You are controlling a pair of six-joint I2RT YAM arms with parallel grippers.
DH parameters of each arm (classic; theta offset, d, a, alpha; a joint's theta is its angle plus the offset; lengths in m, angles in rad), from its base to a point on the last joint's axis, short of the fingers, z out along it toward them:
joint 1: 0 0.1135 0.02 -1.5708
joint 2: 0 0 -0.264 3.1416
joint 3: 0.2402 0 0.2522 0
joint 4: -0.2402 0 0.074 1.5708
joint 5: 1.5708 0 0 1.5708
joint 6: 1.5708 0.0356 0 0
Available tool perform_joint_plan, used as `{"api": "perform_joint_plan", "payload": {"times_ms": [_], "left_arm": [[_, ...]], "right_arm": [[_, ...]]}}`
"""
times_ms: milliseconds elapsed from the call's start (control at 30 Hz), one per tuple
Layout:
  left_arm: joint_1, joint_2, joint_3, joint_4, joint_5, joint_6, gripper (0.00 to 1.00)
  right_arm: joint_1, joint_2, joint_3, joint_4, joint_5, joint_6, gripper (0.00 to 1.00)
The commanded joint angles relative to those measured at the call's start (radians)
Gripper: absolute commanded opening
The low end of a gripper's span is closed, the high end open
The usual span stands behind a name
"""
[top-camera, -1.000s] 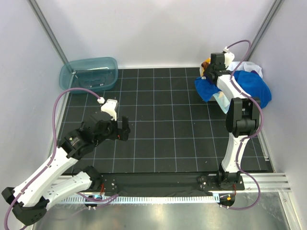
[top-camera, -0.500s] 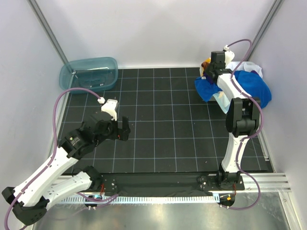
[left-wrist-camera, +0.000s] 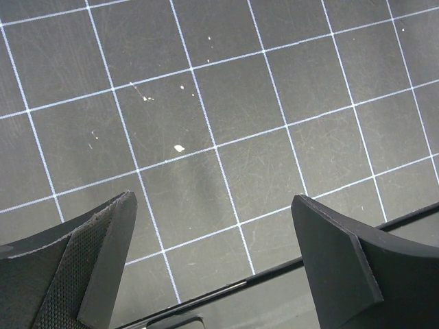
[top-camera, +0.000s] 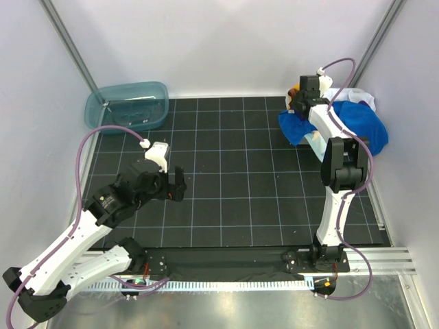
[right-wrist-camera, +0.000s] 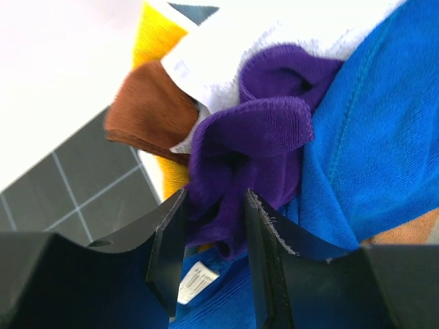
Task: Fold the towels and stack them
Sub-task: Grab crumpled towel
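The towels lie in a heap [top-camera: 350, 120] at the back right of the mat. A royal blue towel [top-camera: 360, 122] covers most of it. Close up, a deep purple towel [right-wrist-camera: 267, 130] sits bunched on the blue towel [right-wrist-camera: 374, 151], with a white towel [right-wrist-camera: 226, 55] and an orange-brown towel [right-wrist-camera: 147, 113] behind. My right gripper [right-wrist-camera: 215, 195] reaches into the heap [top-camera: 298, 103], its fingers closing on a hanging fold of the purple towel. My left gripper [left-wrist-camera: 211, 199] hovers wide open over bare mat [top-camera: 177, 184], holding nothing.
A teal translucent tub [top-camera: 127, 104] stands at the back left corner. The black gridded mat [top-camera: 233, 164] spans the space between the arms. A white label [right-wrist-camera: 197, 281] shows on the blue cloth under the right fingers. Grey walls enclose the back and both sides.
The right wrist has shifted slightly over the towel heap. The left arm has not moved.
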Motion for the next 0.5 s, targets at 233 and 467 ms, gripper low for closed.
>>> {"api": "perform_joint_plan", "payload": {"times_ms": [233, 467], "left_arm": [[0.004, -0.003, 0.000, 0.027, -0.012, 0.020, 1.00], [0.004, -0.006, 0.003, 0.025, -0.011, 0.020, 0.99]], "right_arm": [[0.002, -0.006, 0.058, -0.011, 0.026, -0.002, 0.14], [-0.001, -0.041, 0.219, -0.081, 0.079, -0.042, 0.01]]}}
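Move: The right hand is right above the box's heap. The purple crumpled towel's near-left end lies between its fingertips, and the towel's middle is about 3 cm ahead, 3 cm right and 2 cm below. The brown towel is some 7 cm ahead and 1 cm left; the white towel 7 cm ahead and 14 cm right; the blue towel's bulk 5 cm back and 21 cm right. From the left hand, the purple towel is roughly 40 cm ahead, 53 cm right and 9 cm lower. The right fingertips pinch the near-left end of the purple towel between them, closing from about half open to almost shut as the hand dips some 1 cm into the heap. Still holding the cloth, the hand then rises about 3 cm from its lowest point, easing slightly forward, and is still going up. ##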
